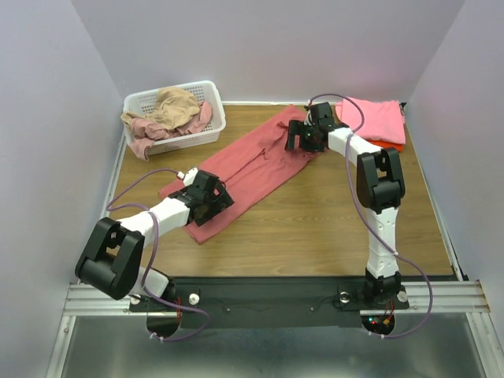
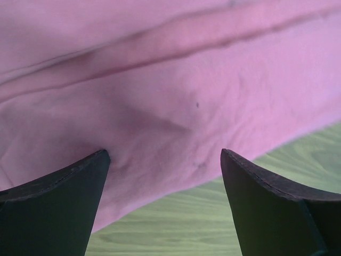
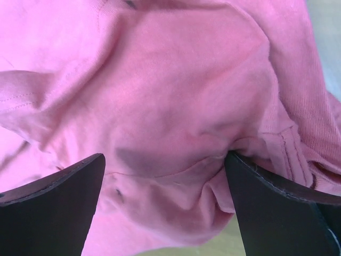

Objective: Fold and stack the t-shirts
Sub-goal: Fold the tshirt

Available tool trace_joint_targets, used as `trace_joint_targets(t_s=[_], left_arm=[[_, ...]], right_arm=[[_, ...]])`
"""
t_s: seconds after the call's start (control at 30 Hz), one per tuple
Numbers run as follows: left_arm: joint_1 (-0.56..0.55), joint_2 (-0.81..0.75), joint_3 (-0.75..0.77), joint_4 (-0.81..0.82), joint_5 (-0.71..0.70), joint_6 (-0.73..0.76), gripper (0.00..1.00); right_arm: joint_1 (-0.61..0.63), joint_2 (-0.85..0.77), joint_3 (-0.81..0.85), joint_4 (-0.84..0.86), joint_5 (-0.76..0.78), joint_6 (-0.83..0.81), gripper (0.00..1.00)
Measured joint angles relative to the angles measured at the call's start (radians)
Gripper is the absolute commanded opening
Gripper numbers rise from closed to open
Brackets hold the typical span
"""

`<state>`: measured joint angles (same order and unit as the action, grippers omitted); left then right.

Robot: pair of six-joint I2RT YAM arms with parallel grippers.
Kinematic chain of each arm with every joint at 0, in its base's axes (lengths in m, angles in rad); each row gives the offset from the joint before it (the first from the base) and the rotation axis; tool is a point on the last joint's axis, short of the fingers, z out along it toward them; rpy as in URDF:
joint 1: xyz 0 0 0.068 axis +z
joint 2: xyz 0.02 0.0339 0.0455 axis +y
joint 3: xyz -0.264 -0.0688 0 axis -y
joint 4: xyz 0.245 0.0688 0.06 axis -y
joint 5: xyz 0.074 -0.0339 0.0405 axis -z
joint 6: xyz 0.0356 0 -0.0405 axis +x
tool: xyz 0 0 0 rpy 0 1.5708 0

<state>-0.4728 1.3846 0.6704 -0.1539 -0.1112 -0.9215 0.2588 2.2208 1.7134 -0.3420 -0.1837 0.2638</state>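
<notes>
The dusty red t-shirt (image 1: 252, 169) lies spread in a long diagonal band across the table. My left gripper (image 1: 213, 201) is open at its near-left end, fingers pressing down on the cloth (image 2: 176, 106) by its edge. My right gripper (image 1: 303, 140) is open at the far-right end, fingers pushed into bunched cloth (image 3: 176, 133). A folded bright pink t-shirt (image 1: 376, 118) lies on an orange-red one (image 1: 394, 146) at the back right. A tan t-shirt (image 1: 175, 106) and a pale rose one (image 1: 146, 134) sit in the basket.
The white lattice basket (image 1: 206, 93) stands at the back left corner of the wooden table (image 1: 315, 228). Grey walls close in the left, back and right sides. A metal rail (image 1: 260, 295) runs along the near edge.
</notes>
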Motion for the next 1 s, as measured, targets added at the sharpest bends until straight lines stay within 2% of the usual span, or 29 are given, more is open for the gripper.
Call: trace_joint_targets(t_s=[0.13, 0.33, 0.47, 0.57, 0.8, 1.0], left_arm=[[-0.100, 0.008, -0.025, 0.079, 0.060, -0.092, 0.98], [-0.392, 0.031, -0.072, 0.237, 0.187, -0.307, 0.98], [-0.568, 0.127, -0.005, 0.277, 0.245, -0.407, 0.98], [-0.660, 0.218, 0.089, 0.269, 0.264, -0.443, 0.98], [-0.720, 0.276, 0.196, 0.163, 0.249, -0.448, 0.98], [-0.743, 0.235, 0.312, -0.042, 0.133, -0.414, 0.98]], right_arm=[[0.016, 0.095, 0.140, 0.010, -0.023, -0.025, 1.00], [0.036, 0.225, 0.336, 0.017, -0.039, -0.021, 1.00], [0.040, 0.322, 0.488, 0.020, -0.071, 0.048, 1.00], [0.044, 0.353, 0.536, 0.019, -0.091, 0.078, 1.00], [0.051, 0.350, 0.540, 0.013, -0.082, 0.095, 1.00], [0.051, 0.344, 0.562, -0.027, -0.072, 0.092, 1.00]])
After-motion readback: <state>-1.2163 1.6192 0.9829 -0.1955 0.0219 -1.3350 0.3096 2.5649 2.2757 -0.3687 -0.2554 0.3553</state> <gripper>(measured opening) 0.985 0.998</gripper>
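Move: The t-shirt lies diagonally under both open grippers. Its middle is about 13 cm ahead and 6 cm right of the left hand, and roughly 12 cm back and 16 cm left of the right hand. The laundry basket stands some 29 cm ahead and 16 cm left of the left hand; the folded stack sits about 27 cm right and 3 cm ahead of the right hand. All lie near fingertip height. Sweep the shirt round with both grippers kept wide open on the cloth. Drag its near end with the left hand about 25 cm right and 20 cm back towards the table's front edge, turning that wrist some 30 degrees clockwise, then ease up about 2 cm. Meanwhile slide the far end with the right hand some 9 cm forward and 7 cm left, then stay there. ##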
